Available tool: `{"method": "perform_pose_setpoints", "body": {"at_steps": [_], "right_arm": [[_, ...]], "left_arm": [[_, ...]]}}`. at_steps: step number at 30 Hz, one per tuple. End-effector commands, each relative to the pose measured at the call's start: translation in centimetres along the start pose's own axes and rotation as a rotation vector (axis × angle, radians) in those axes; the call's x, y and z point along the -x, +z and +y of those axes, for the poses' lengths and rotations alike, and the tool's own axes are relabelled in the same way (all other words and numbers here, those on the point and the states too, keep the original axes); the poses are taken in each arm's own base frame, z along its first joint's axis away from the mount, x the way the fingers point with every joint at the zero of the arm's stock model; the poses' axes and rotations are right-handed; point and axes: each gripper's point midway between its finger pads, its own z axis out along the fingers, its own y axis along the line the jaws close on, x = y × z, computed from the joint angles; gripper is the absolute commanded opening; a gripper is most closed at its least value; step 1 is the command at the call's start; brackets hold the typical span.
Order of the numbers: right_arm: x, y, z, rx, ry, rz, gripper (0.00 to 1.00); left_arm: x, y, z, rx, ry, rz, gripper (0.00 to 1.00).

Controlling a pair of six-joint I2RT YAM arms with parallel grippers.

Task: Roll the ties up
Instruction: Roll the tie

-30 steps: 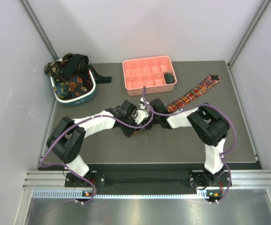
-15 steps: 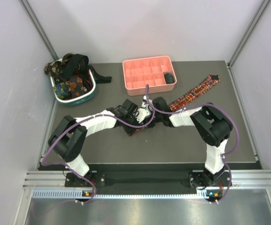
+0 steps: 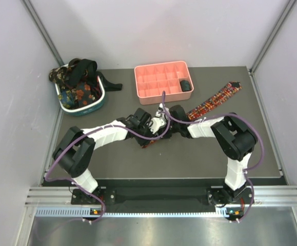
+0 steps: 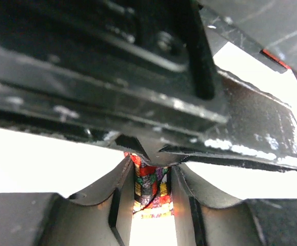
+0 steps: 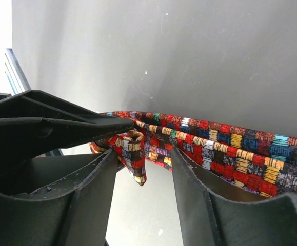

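Observation:
A red-yellow-dark plaid tie (image 3: 215,99) lies slanted across the mat, its near end lifted where both grippers meet. My left gripper (image 3: 152,126) is shut on that end, and plaid fabric (image 4: 149,187) fills the gap between its fingers (image 4: 120,197). My right gripper (image 3: 166,124) faces it with open jaws. In the right wrist view the tie's folded tip (image 5: 137,156) hangs between them, against one finger (image 5: 94,179), while the strip (image 5: 230,146) runs off to the right. More ties (image 3: 79,82), floral and black, are heaped in the basket.
The teal-and-white oval basket (image 3: 101,101) stands at the back left. A pink compartment tray (image 3: 161,66) sits at the back centre with a dark rolled thing (image 3: 185,85) in one cell. Grey walls close in both sides.
The right gripper's jaws have spread wider around the tie's folded tip. Both wrists have shifted a little toward the back right. The left grip on the tie has held.

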Motion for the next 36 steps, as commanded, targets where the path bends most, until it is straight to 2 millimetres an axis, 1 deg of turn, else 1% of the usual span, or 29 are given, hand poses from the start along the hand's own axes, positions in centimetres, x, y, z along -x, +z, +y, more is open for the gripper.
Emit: {"method": "perform_pose_setpoints", "body": {"at_steps": [1, 3, 7, 8, 10, 11, 13, 14, 15, 17, 18, 19, 24, 26, 27, 31, 32, 33, 35, 36], "right_arm": [[3.6, -2.3, 3.9, 0.114, -0.088, -0.094, 0.51], [3.6, -2.4, 3.9, 0.116, -0.09, -0.094, 0.52], [3.8, -2.6, 4.0, 0.124, -0.088, -0.096, 0.49], [3.8, -2.6, 4.0, 0.125, -0.088, -0.097, 0.39], [3.9, -2.6, 4.0, 0.127, -0.085, -0.099, 0.32], [3.9, -2.5, 4.0, 0.129, -0.086, -0.099, 0.24], [3.6, -2.3, 4.1, 0.139, -0.075, -0.094, 0.2], [3.5, -2.2, 4.2, 0.145, -0.076, -0.093, 0.16], [3.4, -2.0, 4.1, 0.149, -0.074, -0.09, 0.15], [2.9, -1.6, 4.1, 0.152, -0.064, -0.08, 0.14], [3.0, -1.4, 4.2, 0.157, -0.063, -0.084, 0.14], [2.7, -1.2, 4.2, 0.161, -0.057, -0.075, 0.14], [2.0, -0.3, 4.3, 0.166, -0.054, -0.057, 0.13], [1.8, -0.1, 4.6, 0.17, -0.057, -0.052, 0.13], [1.6, 0.0, 4.4, 0.167, -0.054, -0.049, 0.13], [1.1, 0.4, 4.4, 0.164, -0.053, -0.037, 0.13], [0.9, 0.5, 4.3, 0.162, -0.05, -0.032, 0.13], [0.8, 0.6, 4.1, 0.159, -0.047, -0.03, 0.13], [0.5, 0.8, 4.0, 0.156, -0.049, -0.022, 0.13], [0.3, 0.9, 3.8, 0.15, -0.043, -0.017, 0.13]], "left_arm": [[-5.3, 0.4, 0.0, 0.018, -0.047, 0.187, 0.38], [-5.3, 0.3, 0.1, 0.02, -0.046, 0.186, 0.37], [-5.4, 0.3, 0.1, 0.021, -0.046, 0.189, 0.37], [-5.4, 0.3, 0.0, 0.019, -0.047, 0.194, 0.37], [-5.4, 0.3, 0.1, 0.022, -0.048, 0.191, 0.37], [-5.3, 0.3, 0.1, 0.021, -0.046, 0.188, 0.37], [-5.0, 0.2, 0.0, 0.02, -0.05, 0.176, 0.38], [-4.7, 0.1, 0.1, 0.023, -0.05, 0.168, 0.39], [-4.6, 0.0, 0.1, 0.02, -0.049, 0.16, 0.44], [-3.9, -0.2, 0.0, 0.013, -0.049, 0.129, 0.49], [-3.7, -0.2, 0.0, 0.015, -0.047, 0.119, 0.51], [-3.6, -0.3, -0.2, 0.01, -0.045, 0.112, 0.54], [-2.8, -0.5, 0.1, 0.022, -0.037, 0.077, 0.61], [-2.6, -0.6, 0.3, 0.031, -0.035, 0.068, 0.67], [-2.4, -0.5, 0.3, 0.036, -0.032, 0.06, 0.68], [-1.8, -0.9, 0.8, 0.063, -0.027, 0.027, 0.69], [-1.5, -1.1, 0.9, 0.069, -0.026, 0.012, 0.72], [-1.4, -1.3, 0.9, 0.074, -0.025, 0.004, 0.83], [-0.6, -1.8, 1.0, 0.083, -0.019, -0.039, 0.83], [-0.7, -1.8, 0.8, 0.077, -0.017, -0.046, 0.83]]}}
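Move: The tie's folded-up end is already between the left fingers, practically at that hand's point and about 1 cm below it. From the open right hand the same end lies roughly 1 cm back, 1 cm to the left and 1 cm down. The tie's flat part runs out forward and right from there, its black far tip some 22 cm ahead and 33 cm to the right of the right hand; the pink box is about 23 cm straight ahead of it. The right fingers close on the tie's folded end and pinch it while the hand draws back about 2 cm, then also eases some 1.5 cm left with a slight roll. As that grip shuts, the left fingers spread wide and let go, their hand staying put until a late drift of about 1 cm to the left and slightly up. ##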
